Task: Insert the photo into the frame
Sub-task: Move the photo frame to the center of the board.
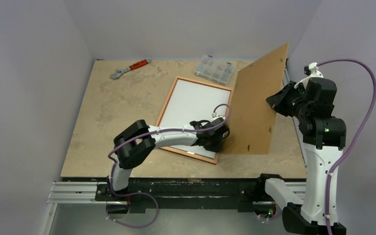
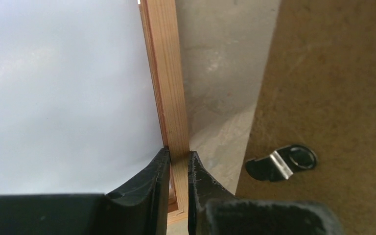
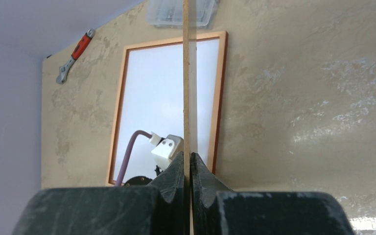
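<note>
The frame [image 1: 166,102] lies flat mid-table with its pale wood back up. Inside it the photo [image 1: 196,105] shows only its plain white back. My left gripper [image 1: 219,135] is shut on the frame's right rail [image 2: 169,73] close to the near right corner, one finger on the photo [image 2: 63,88] side and one on the outer side. My right gripper [image 1: 277,103] is shut on the right edge of the brown backing board [image 1: 257,105], which is held tilted in the air just right of the frame. In the right wrist view the board [image 3: 186,73] is edge-on between the fingers.
An orange-handled wrench [image 1: 129,68] and a clear plastic parts box [image 1: 217,69] lie at the back of the table. A black turn clip [image 2: 281,163] sits on the board's face. Walls close in on the left, back and right.
</note>
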Robot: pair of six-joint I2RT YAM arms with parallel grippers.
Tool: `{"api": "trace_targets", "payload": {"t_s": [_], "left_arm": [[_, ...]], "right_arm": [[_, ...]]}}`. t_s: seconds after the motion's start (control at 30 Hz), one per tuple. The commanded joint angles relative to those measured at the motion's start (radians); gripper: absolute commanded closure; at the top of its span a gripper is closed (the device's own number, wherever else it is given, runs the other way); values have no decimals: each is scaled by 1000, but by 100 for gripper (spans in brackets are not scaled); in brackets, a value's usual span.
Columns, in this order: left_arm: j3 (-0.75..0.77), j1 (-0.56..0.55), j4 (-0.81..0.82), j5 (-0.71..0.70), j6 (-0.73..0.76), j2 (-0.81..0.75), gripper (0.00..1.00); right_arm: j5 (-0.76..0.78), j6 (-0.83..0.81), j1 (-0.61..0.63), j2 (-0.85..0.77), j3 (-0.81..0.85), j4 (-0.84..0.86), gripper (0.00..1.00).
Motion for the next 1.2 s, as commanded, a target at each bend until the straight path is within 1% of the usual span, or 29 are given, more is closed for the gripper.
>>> {"api": "trace_targets", "payload": {"t_s": [0.0,0.07,0.13,0.17,0.2,0.23,0.3,0.37,0.5,0.6,0.7,0.77,0.83,0.9,0.97,1.03,1.1,1.17], "left_arm": [[55,-45,93,46,-47,2,98],[59,-54,119,59,-66,-1,94],[57,-55,147,64,-78,-13,80],[47,-55,166,63,-83,-25,67],[38,-55,174,57,-85,-40,51],[26,-51,176,48,-81,-59,44],[-17,-33,183,45,-76,-104,35],[-87,3,206,56,-75,-165,30],[-264,99,252,70,-53,-345,24],[-372,167,242,66,-25,-472,23],[-473,264,220,89,-18,-590,23],[-526,337,172,80,-3,-670,23],[-563,425,91,47,20,-742,23],[-574,493,-14,-31,37,-799,23],[-570,547,-155,-116,41,-830,23],[-576,583,-211,-172,50,-837,23],[-587,608,-231,-204,53,-816,21],[-598,629,-196,-178,72,-772,20]], "right_arm": [[44,-10,11,4,89,60,100],[75,-17,20,12,113,44,100],[101,-22,33,13,128,35,100],[111,-25,37,13,134,31,100],[118,-27,41,14,136,28,100],[121,-29,44,13,139,27,100],[123,-29,47,11,136,26,100],[109,-28,49,8,124,33,100],[63,-21,48,1,89,57,100],[6,-10,48,-8,43,86,100],[-46,14,48,-29,-24,119,100],[-84,26,49,-38,-70,138,100],[-138,41,48,-46,-114,165,100],[-195,49,48,-53,-163,196,100],[-229,68,48,-58,-197,217,100],[-268,75,48,-59,-222,240,100],[-296,80,48,-55,-240,254,100],[-334,79,48,-51,-259,270,100]]}}
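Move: Pinched in the left fingers is the right rail of the photo frame close to its near corner; the frame's middle lies about 17 cm ahead and 11 cm left of this hand, its near-left corner 29 cm left and 3 cm ahead. From the right hand, the frame's middle is some 12 cm ahead, 23 cm left and 31 cm below; the storage box is about 38 cm ahead and 12 cm left. Dragging the frame's near end about 3 cm left and 2 cm back, the left hand then opens wide, lifts off the right rail and sweeps some 30 cm left and 9 cm forward, up over the frame to its near-left corner, turning counter-clockwise about 40 degrees. The right hand keeps its grip on the brown board, rising slightly rightward before lowering it some 7 cm and bringing it 6 cm left towards the frame. ##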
